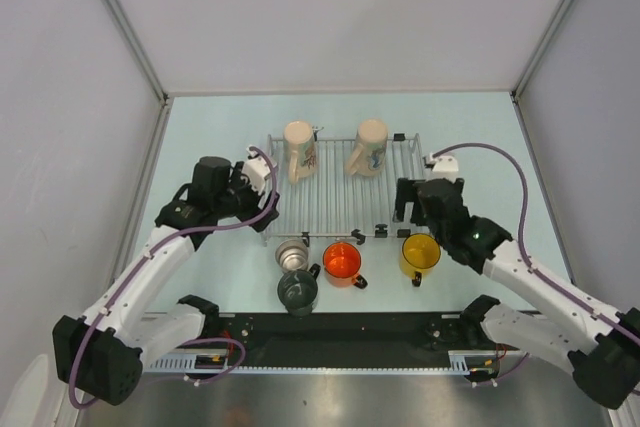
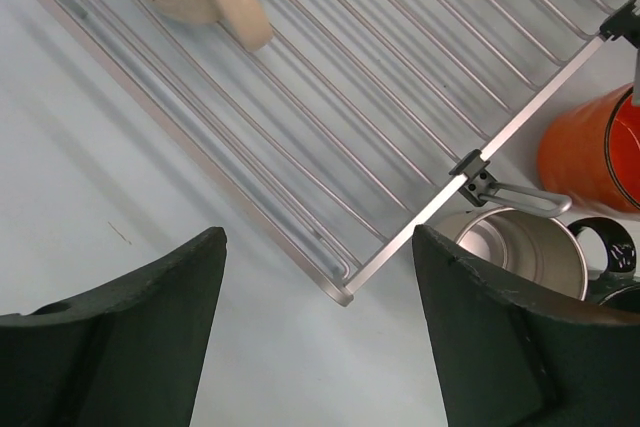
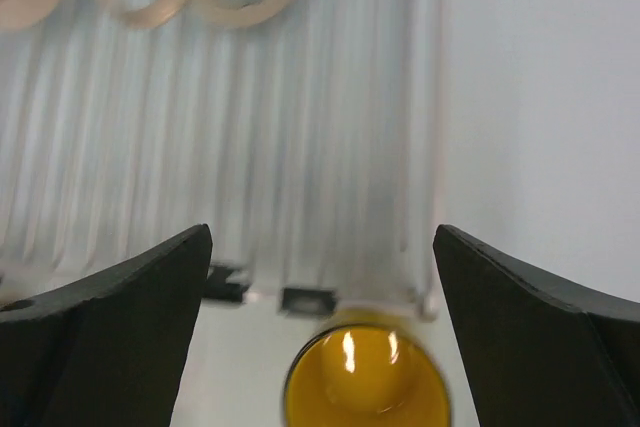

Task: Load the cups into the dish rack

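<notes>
The dish rack (image 1: pixel 345 192) lies mid-table with two cream cups (image 1: pixel 299 150) (image 1: pixel 368 147) upside down at its far end. In front of the rack stand a steel cup (image 1: pixel 292 253), an orange cup (image 1: pixel 342 262), a yellow cup (image 1: pixel 420 254) and a dark grey-green cup (image 1: pixel 298 292). My left gripper (image 2: pixel 318 237) is open and empty over the rack's (image 2: pixel 400 97) near left corner, with the steel cup (image 2: pixel 515 247) to its right. My right gripper (image 3: pixel 322 232) is open and empty above the yellow cup (image 3: pixel 365 382), at the rack's (image 3: pixel 250 147) near right corner.
White walls close in the table on three sides. The arm bases and a black rail (image 1: pixel 340 332) run along the near edge, close in front of the dark cup. In the left wrist view the orange cup (image 2: pixel 580 152) and the dark cup's handle (image 2: pixel 610 247) sit at the right.
</notes>
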Available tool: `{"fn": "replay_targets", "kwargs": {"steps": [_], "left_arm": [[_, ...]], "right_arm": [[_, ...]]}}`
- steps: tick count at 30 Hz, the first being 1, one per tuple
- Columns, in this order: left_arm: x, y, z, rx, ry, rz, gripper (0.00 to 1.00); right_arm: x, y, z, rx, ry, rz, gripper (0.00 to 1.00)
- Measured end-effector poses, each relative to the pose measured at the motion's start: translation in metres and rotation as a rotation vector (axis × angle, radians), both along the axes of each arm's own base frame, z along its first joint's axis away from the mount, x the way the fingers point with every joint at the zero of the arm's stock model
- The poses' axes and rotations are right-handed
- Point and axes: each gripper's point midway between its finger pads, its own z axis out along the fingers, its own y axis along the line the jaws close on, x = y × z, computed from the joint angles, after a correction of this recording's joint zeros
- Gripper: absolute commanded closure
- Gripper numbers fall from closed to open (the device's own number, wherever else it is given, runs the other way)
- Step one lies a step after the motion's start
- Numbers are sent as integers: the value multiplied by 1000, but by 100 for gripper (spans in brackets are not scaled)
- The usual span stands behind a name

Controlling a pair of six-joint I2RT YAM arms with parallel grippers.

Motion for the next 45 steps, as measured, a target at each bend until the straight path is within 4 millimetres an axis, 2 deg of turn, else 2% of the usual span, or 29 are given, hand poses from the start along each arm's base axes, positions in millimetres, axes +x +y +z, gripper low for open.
{"fn": "replay_targets", "kwargs": {"steps": [5,9,13,16,18,24,30,33,36,41,43,45], "left_arm": [[-8,-1,9,-20,-15,-14,19],[-13,-5,13,-47,-15,-32,19],[-17,-7,13,-62,2,-42,20],[-19,-8,13,-67,7,-43,19],[-19,-7,14,-67,5,-42,20],[-20,-7,15,-68,3,-42,20],[-22,-5,17,-65,-6,-36,19],[-22,-4,19,-66,-15,-32,20],[-22,-3,20,-65,-21,-29,21],[-22,-3,20,-64,-23,-28,23],[-22,-3,21,-65,-23,-28,23],[-21,-3,21,-65,-24,-28,23]], "right_arm": [[-62,69,13,-2,-20,315,0],[-101,108,10,-51,-4,493,0],[-127,137,-15,-160,46,608,2],[-141,154,-36,-252,90,665,11],[-148,164,-47,-296,110,694,12],[-159,187,-64,-348,143,740,14],[-158,197,-71,-356,153,749,16],[-157,200,-76,-360,161,751,20],[-152,202,-81,-351,175,747,31],[-143,204,-87,-340,195,736,59],[-144,205,-88,-339,201,742,67],[-144,207,-88,-330,204,748,70]]}}
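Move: The orange cup is back and to the left of my open right hand, about 12 cm back, 17 cm left and some 12 cm below. Beyond it the steel cup stands roughly 10 cm farther left and 1 cm farther out, the dark cup 9 cm farther left and 6 cm nearer my base. The yellow cup is 10 cm back and 1 cm left of my right hand. From my left hand the orange cup lies about 9 cm back and 14 cm right. I swing my open right hand left and back, about 25 cm in all, away from the rack's right side to the orange cup, turning some 45 degrees counter-clockwise and sinking about 9 cm with the fingertips tilting down. Once over the cup's back-left rim, I close the fingers to about a third, one inside the wall and one outside. My left hand eases back and up about 2 cm. ##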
